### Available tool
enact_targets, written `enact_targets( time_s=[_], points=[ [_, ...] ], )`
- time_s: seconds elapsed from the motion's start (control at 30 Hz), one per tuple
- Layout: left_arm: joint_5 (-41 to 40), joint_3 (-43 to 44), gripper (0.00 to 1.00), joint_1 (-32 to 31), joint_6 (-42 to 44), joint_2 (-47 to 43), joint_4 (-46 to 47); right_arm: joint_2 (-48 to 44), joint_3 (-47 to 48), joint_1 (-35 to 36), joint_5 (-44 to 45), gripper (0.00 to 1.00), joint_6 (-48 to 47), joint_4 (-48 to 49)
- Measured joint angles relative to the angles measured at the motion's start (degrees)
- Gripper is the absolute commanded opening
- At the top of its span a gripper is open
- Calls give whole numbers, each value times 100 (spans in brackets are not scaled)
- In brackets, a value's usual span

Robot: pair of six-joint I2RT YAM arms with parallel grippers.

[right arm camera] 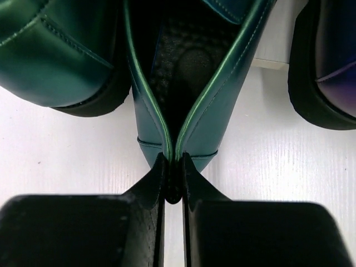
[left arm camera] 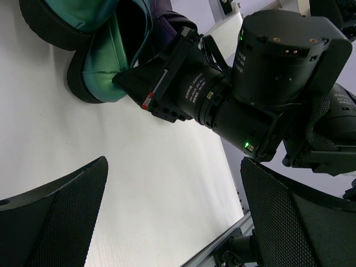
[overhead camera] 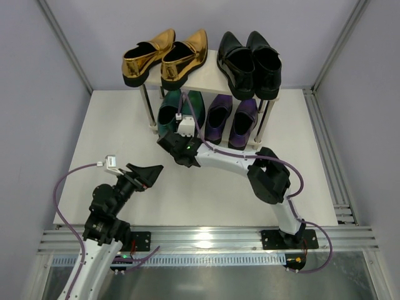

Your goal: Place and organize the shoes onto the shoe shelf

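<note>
The shoe shelf (overhead camera: 210, 76) carries a gold pair (overhead camera: 164, 57) and a black pair (overhead camera: 251, 62) on its top board. A teal pair (overhead camera: 172, 112) and a purple pair (overhead camera: 230, 120) sit on the lower tier. My right gripper (right arm camera: 173, 167) is shut on the heel rim of the right-hand teal shoe (right arm camera: 192, 130), pinching the heel collar flat between its fingertips. The other teal shoe (right arm camera: 55, 55) lies to its left, a purple shoe (right arm camera: 328, 61) to its right. My left gripper (overhead camera: 147, 174) hovers open over the white table, well short of the shelf, with nothing between its fingers (left arm camera: 67, 217).
The right arm (left arm camera: 261, 83) stretches across the table in front of the shelf, close to the left gripper. Grey walls and metal frame posts (overhead camera: 65, 47) close in the table. An aluminium rail (overhead camera: 206, 237) runs along the near edge.
</note>
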Motion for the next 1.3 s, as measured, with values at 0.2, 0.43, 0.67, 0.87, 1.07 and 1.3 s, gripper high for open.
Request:
enact_targets(
  time_s=[0.2, 0.43, 0.67, 0.87, 1.07, 1.3],
  points=[
    [2, 0, 100, 0, -2, 4, 0, -291, -350, 26, 118, 4, -284, 177],
    [0, 4, 100, 0, -2, 2, -24, -590, -566, -98, 363, 4, -1069, 612],
    [0, 90, 100, 0, 2, 7, -92, -809, -575, -378, 713, 4, -1512, 1434],
    [-2, 203, 100, 0, 37, 4, -179, -647, -310, -627, 634, 4, -1744, 1832],
    [-28, 232, 100, 0, 118, -37, -295, -428, -210, -761, 374, 4, -1764, 2087],
    [-48, 232, 100, 0, 127, -33, -337, -457, -581, -643, 201, 4, -1751, 2500]
  ],
)
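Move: The right hand already pinches the heel of the right green shoe, whose middle lies about 12 cm ahead, 2 cm right and a little lower. Its slot on the lower shelf is some 14 cm ahead and 2 cm right, between the left green shoe, 12 cm ahead and 8 cm left, and the near purple shoe, 11 cm ahead and 12 cm right. From the left hand, that slot lies roughly 28 cm ahead, 14 cm right and well below. Keeping its pinch on the heel of the right green shoe, the right hand lifts it and carries it forward into the lower shelf, some 8 cm in and nearly 9 cm up, swinging about 4 cm right on the way. The fingers tip up some 15 degrees; at the end the hand eases 1 cm back, 2 cm left and 2 cm down, still gripping. ##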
